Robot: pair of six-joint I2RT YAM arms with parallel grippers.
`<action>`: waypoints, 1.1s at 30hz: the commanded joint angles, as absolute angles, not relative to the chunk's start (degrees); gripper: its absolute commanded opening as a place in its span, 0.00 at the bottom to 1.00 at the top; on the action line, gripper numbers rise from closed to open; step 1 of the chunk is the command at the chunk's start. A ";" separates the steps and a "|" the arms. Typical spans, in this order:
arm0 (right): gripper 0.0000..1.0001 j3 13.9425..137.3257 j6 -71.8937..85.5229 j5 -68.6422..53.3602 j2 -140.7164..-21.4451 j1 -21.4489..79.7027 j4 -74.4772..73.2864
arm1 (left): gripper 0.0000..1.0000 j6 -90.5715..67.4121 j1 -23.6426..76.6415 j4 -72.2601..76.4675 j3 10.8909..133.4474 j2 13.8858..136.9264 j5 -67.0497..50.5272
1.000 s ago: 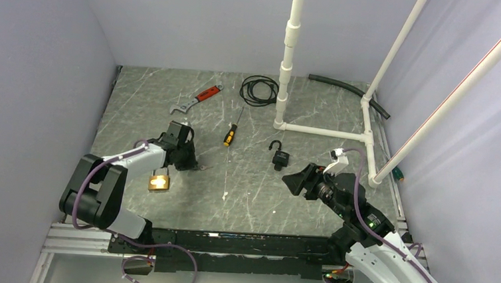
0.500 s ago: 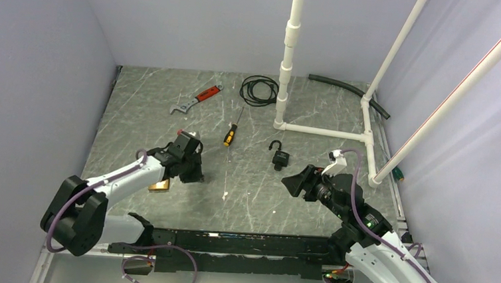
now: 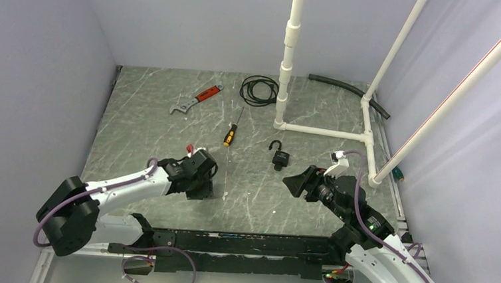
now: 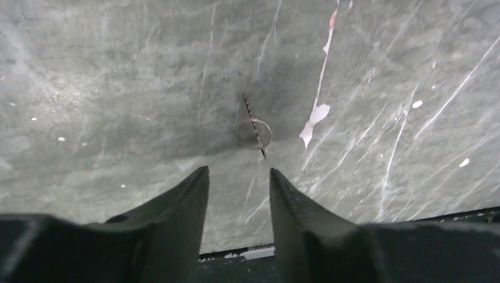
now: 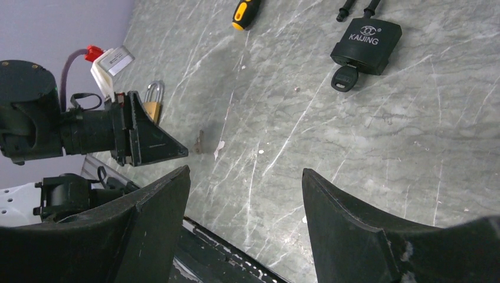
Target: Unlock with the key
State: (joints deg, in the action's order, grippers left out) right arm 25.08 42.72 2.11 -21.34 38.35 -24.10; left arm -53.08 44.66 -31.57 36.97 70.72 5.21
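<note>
A small key on a wire ring (image 4: 255,127) lies on the grey marble table just ahead of my left gripper (image 4: 237,171), whose jaws stand open with nothing between them. In the right wrist view that key (image 5: 198,141) lies off the left gripper's fingertips (image 5: 180,150), and a brass padlock (image 5: 151,106) with a shut shackle sits behind them. The top view has my left gripper (image 3: 209,186) low at centre-left, the arm hiding the brass padlock. A black padlock (image 3: 281,158), shackle open, has a black key (image 5: 345,78) in it. My right gripper (image 3: 296,183) hovers open and empty near it.
A screwdriver (image 3: 231,135) with a yellow and black handle, a red-handled wrench (image 3: 196,98) and a black cable coil (image 3: 259,89) lie farther back. A white pipe frame (image 3: 322,131) stands at the back right, with a black hose (image 3: 348,88) behind it.
My left gripper has swept right and nearer, across the table, and has gone from shut to open. The brass padlock is now covered by the arm. The right arm has stayed put.
</note>
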 commanded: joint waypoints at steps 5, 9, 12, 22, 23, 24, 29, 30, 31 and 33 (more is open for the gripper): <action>0.72 24.88 43.42 2.07 -21.28 38.41 -23.12 | 0.62 -57.17 47.40 -37.33 37.21 64.98 11.34; 0.72 24.83 43.26 2.13 -20.92 38.41 -23.25 | 0.62 -57.06 47.61 -37.55 39.04 65.90 11.99; 0.72 25.04 43.17 2.14 -21.01 38.45 -23.38 | 0.59 -57.10 48.18 -37.92 41.71 69.25 12.80; 0.72 25.55 42.72 2.27 -20.74 38.41 -24.40 | 0.55 -58.84 49.62 -37.50 45.26 79.58 15.27; 0.72 25.65 42.64 2.28 -20.74 38.43 -24.55 | 0.56 -58.55 49.61 -36.92 45.14 79.96 14.83; 0.72 25.78 42.56 2.33 -20.79 38.41 -24.72 | 0.57 -58.03 49.70 -36.46 44.98 80.18 14.43; 0.72 25.69 42.36 2.62 -20.61 38.41 -24.98 | 0.60 -53.86 50.00 -33.82 43.32 78.26 14.37; 0.72 25.59 42.43 2.54 -20.64 38.41 -24.74 | 0.60 -52.39 49.94 -32.89 42.78 78.01 14.45; 0.72 25.46 42.51 2.38 -20.75 38.41 -24.52 | 0.59 -51.38 49.96 -32.28 42.27 78.02 15.03; 0.72 25.32 42.60 2.08 -20.91 38.39 -24.19 | 0.57 -50.98 49.96 -32.32 42.00 78.60 15.95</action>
State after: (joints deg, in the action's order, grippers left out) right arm 24.69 42.98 2.07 -21.26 38.35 -25.02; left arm -54.46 49.69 -34.63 43.03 79.57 13.96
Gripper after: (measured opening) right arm 0.720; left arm 0.586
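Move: The small key, only just let go, is about 2 cm ahead of the left hand, 1 cm to its right and 2 cm below. From the left hand, a white scrape on the table lies some 5 cm to the right and 2 cm ahead; the brass padlock is roughly 15 cm to the left and 3 cm ahead, the screwdriver about 24 cm ahead and 8 cm right. From the right hand, the key is some 26 cm left, 1 cm ahead and 15 cm below. Spread the left fingers further, from about a third to some 60 percent open, while easing the gripper up about 1 cm and slightly back off the small key. Then bring it forward some 1.5 cm and down 2 cm over the key, rolling its left side up about 10 degrees, and keep the fingers open on either side of the key. ##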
